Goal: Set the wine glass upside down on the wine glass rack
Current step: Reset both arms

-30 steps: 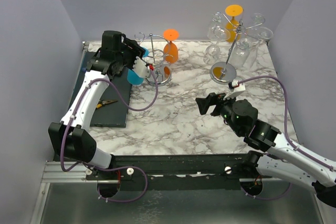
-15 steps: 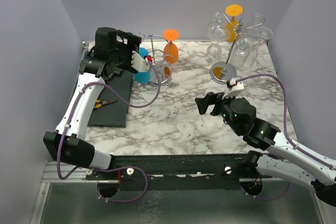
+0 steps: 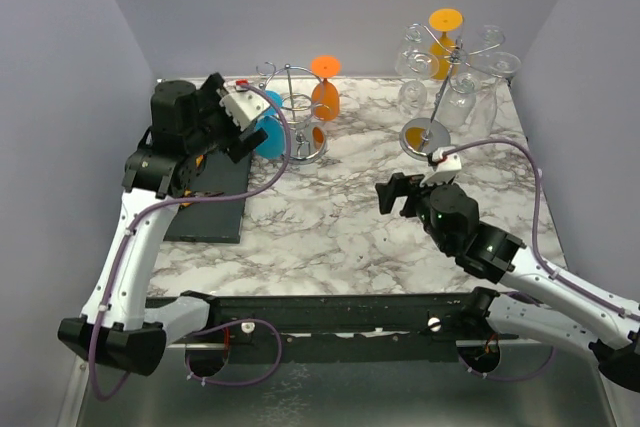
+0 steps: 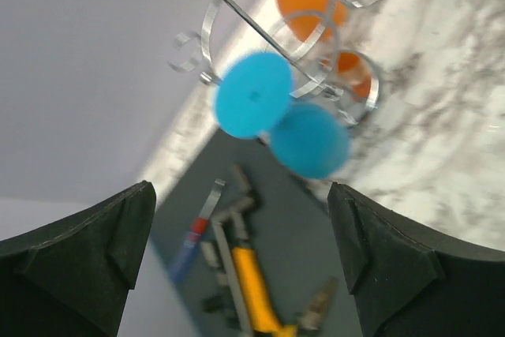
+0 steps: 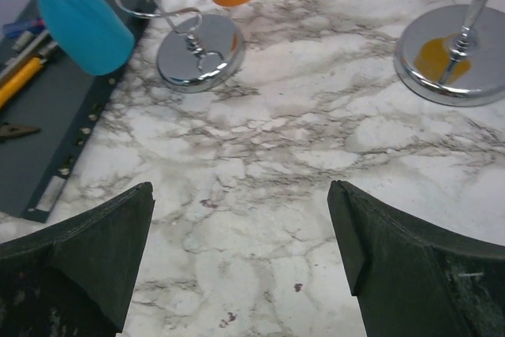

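The blue wine glass [image 3: 268, 135] hangs upside down in a ring of the small chrome wine glass rack [image 3: 300, 129], foot up and bowl down. In the left wrist view its round foot [image 4: 254, 106] sits above its bowl [image 4: 309, 140]. An orange glass [image 3: 324, 97] hangs on the same rack. My left gripper [image 3: 232, 117] stands open just left of the blue glass, apart from it and holding nothing. My right gripper [image 3: 398, 195] hovers open over bare marble mid-table. The right wrist view has the blue wine glass [image 5: 83, 13] and the rack's base [image 5: 199, 53] at top left.
A dark mat [image 3: 205, 209] with yellow-handled pliers [image 4: 256, 293] and small tools lies left of the rack. A taller rack [image 3: 440, 87] at back right carries several clear glasses and an orange one; its base [image 5: 454, 53] is ahead of my right gripper. Walls close in on three sides.
My left gripper has opened, let go of the blue glass and drawn back to the left. The glass stays hanging on the rack. The right arm has hardly moved.
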Robot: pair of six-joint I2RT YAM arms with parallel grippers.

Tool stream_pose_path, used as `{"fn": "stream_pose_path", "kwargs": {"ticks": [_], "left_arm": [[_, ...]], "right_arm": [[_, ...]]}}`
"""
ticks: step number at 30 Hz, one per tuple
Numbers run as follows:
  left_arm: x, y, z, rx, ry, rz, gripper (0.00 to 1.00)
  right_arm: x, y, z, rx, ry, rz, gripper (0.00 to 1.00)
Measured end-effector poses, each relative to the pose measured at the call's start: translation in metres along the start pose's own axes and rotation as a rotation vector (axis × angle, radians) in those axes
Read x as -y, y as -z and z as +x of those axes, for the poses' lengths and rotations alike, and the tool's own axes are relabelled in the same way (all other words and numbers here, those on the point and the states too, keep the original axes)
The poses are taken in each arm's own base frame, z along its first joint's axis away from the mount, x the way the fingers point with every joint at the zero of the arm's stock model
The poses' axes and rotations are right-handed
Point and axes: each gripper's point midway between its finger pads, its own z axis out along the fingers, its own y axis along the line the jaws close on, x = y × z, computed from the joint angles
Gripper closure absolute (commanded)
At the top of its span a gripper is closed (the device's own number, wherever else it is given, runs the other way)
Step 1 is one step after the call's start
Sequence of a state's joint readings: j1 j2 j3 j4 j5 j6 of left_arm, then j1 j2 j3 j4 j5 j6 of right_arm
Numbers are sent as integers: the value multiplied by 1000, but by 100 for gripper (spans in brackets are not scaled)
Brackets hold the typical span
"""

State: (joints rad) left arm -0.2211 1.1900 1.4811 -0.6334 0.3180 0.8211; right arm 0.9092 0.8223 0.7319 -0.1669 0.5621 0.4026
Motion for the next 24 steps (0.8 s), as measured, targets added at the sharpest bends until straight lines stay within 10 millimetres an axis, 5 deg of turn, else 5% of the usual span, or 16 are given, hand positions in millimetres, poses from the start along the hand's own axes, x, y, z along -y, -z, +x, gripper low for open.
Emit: {"fn": "stream_pose_path", "kwargs": {"ticks": [3,9,15,24], "left_arm": [[47,7,37,-63,256,44,1],[120,5,113,-196,565,52,1],[120,2,137,-190,703,-72,1],[108,-6,181,-167,816,-241,1]], "right_arm": [[27,-8,18,-2,17,68,0],[128,-31,49,-19,-60,295,0],[161,-39,75,19,-66,359,0],[218,-27,65,171,-57,590,0]]}}
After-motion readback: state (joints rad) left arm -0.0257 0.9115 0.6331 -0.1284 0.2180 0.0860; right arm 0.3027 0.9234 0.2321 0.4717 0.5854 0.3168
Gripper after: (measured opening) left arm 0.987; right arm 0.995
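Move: The left gripper, empty and open, starts with the tool mat's middle about 37 cm below, 18 cm to its left and 4 cm ahead; the pliers lie on the mat, 8 cm nearer the base. The blue wine glass hangs 10 cm ahead, 3 cm right and 8 cm lower, the left rack 12 cm ahead and 11 cm right. From the open right gripper, the right rack's base is some 22 cm ahead, 12 cm right and 24 cm down. Drop the left gripper about 20 cm towards the tool mat, backing away from the blue glass at first, then drift left over the mat's right part as the wrist swings round counter-clockwise and tips down. Meanwhile bring the right gripper about 18 cm right, down and slightly forward towards the right rack's base, turning some 35 degrees clockwise. Keep both grippers open, touching nothing. ##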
